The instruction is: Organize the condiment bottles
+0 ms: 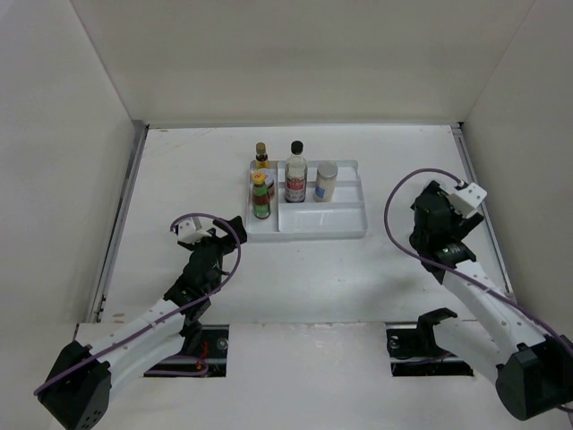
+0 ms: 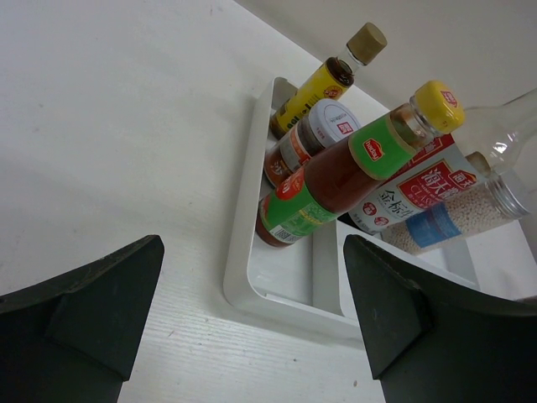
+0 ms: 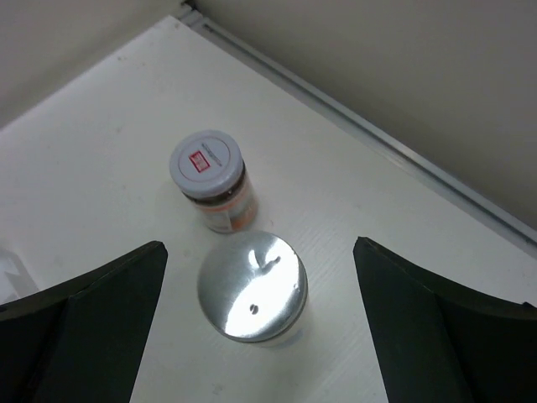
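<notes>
A white divided tray [image 1: 333,220] holds a small yellow bottle [image 1: 261,155], a tall clear black-capped bottle [image 1: 295,173], a yellow-capped green bottle [image 1: 260,196] and a silver-lidded jar [image 1: 326,181]. In the left wrist view a white-lidded jar [image 2: 317,134] stands between the yellow bottle [image 2: 323,84] and the green bottle [image 2: 336,172]. My left gripper [image 2: 252,336] is open and empty, just short of the tray's front left corner [image 2: 239,281]. My right gripper [image 3: 258,290] is open over a silver-lidded jar [image 3: 252,287] on the table, with a white-lidded jar [image 3: 211,179] just beyond it.
White walls enclose the table on three sides. A metal rail [image 3: 377,134] runs along the table edge beyond the two loose jars. My right arm [image 1: 439,224] hides those jars in the top view. The tray's right compartment is bare in front.
</notes>
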Robot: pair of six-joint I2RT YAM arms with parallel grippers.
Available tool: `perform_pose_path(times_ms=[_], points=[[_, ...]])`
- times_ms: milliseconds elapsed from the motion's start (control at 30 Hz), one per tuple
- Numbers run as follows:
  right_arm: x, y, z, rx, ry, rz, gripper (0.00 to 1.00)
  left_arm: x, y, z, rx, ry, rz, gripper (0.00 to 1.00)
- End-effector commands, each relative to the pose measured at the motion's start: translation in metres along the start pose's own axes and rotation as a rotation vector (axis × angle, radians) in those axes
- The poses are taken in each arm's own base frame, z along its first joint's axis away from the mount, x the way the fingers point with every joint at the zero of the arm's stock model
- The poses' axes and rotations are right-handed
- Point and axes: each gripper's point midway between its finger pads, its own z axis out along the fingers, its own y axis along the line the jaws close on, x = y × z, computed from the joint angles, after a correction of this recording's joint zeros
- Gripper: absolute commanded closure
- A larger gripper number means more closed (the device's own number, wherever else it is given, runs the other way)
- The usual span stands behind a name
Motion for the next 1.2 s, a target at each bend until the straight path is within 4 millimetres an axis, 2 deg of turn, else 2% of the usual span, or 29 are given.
perform_pose_path(times_ms=[0,300,400,467,533,633,733,833,933,1067,1167], points=[[0.015,-0.007,0.002,0.034,0.049,-0.016,0.0,-0.005,-0.009,0.0,0.034,-0.017,-0.034,0.11],[0.034,0.018,0.014,-0.06,0.137,-0.002,0.0,-0.003,-0.01,0.0,0.033,-0.011,-0.032,0.11],[0.041,0.024,0.016,-0.069,0.15,-0.007,0.04,-0.003,-0.009,0.001,0.033,-0.01,-0.031,0.11],[0.045,0.023,0.017,-0.066,0.159,-0.013,0.1,-0.002,-0.009,0.001,0.032,-0.009,-0.03,0.11],[0.043,0.024,0.016,-0.066,0.153,-0.01,0.23,-0.001,-0.009,0.001,0.03,-0.008,-0.029,0.1],[0.026,0.021,0.012,-0.054,0.106,0.007,0.41,-0.001,-0.009,0.001,0.03,-0.007,-0.03,0.1],[0.001,0.033,-0.005,-0.103,0.046,0.036,0.46,-0.001,-0.009,0.001,0.03,-0.007,-0.03,0.1],[-0.026,0.064,-0.027,-0.225,0.013,0.1,0.47,-0.001,-0.009,0.001,0.029,-0.006,-0.029,0.1],[-0.045,0.11,-0.047,-0.375,-0.016,0.156,0.47,0.0,-0.009,0.002,0.027,-0.004,-0.029,0.1],[-0.048,0.178,-0.058,-0.562,-0.014,0.161,0.46,0.0,-0.009,0.002,0.027,-0.004,-0.029,0.1],[-0.045,0.217,-0.058,-0.626,0.004,0.154,0.46,0.001,-0.008,0.002,0.026,-0.002,-0.027,0.1]])
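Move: From the right gripper, the silver-lidded jar stands about 8 cm below, only 2 cm ahead and 1 cm left. The lavender-lidded jar is roughly 11 cm ahead, neither left nor right. The tray's middle lies some 33 cm left and 15 cm ahead, with the white-lidded jar in it about 29 cm left and 16 cm ahead. From the left gripper, the silver-lidded jar is some 58 cm right and 4 cm ahead. Lower the open right gripper about 6 cm, tipping it slightly down, and close the fingers around the silver-lidded jar. Then lift it some 9 cm while swinging left and forward towards the tray's right edge, about 15 cm across the table, levelling the hand and turning it counter-clockwise, keeping the grip. ##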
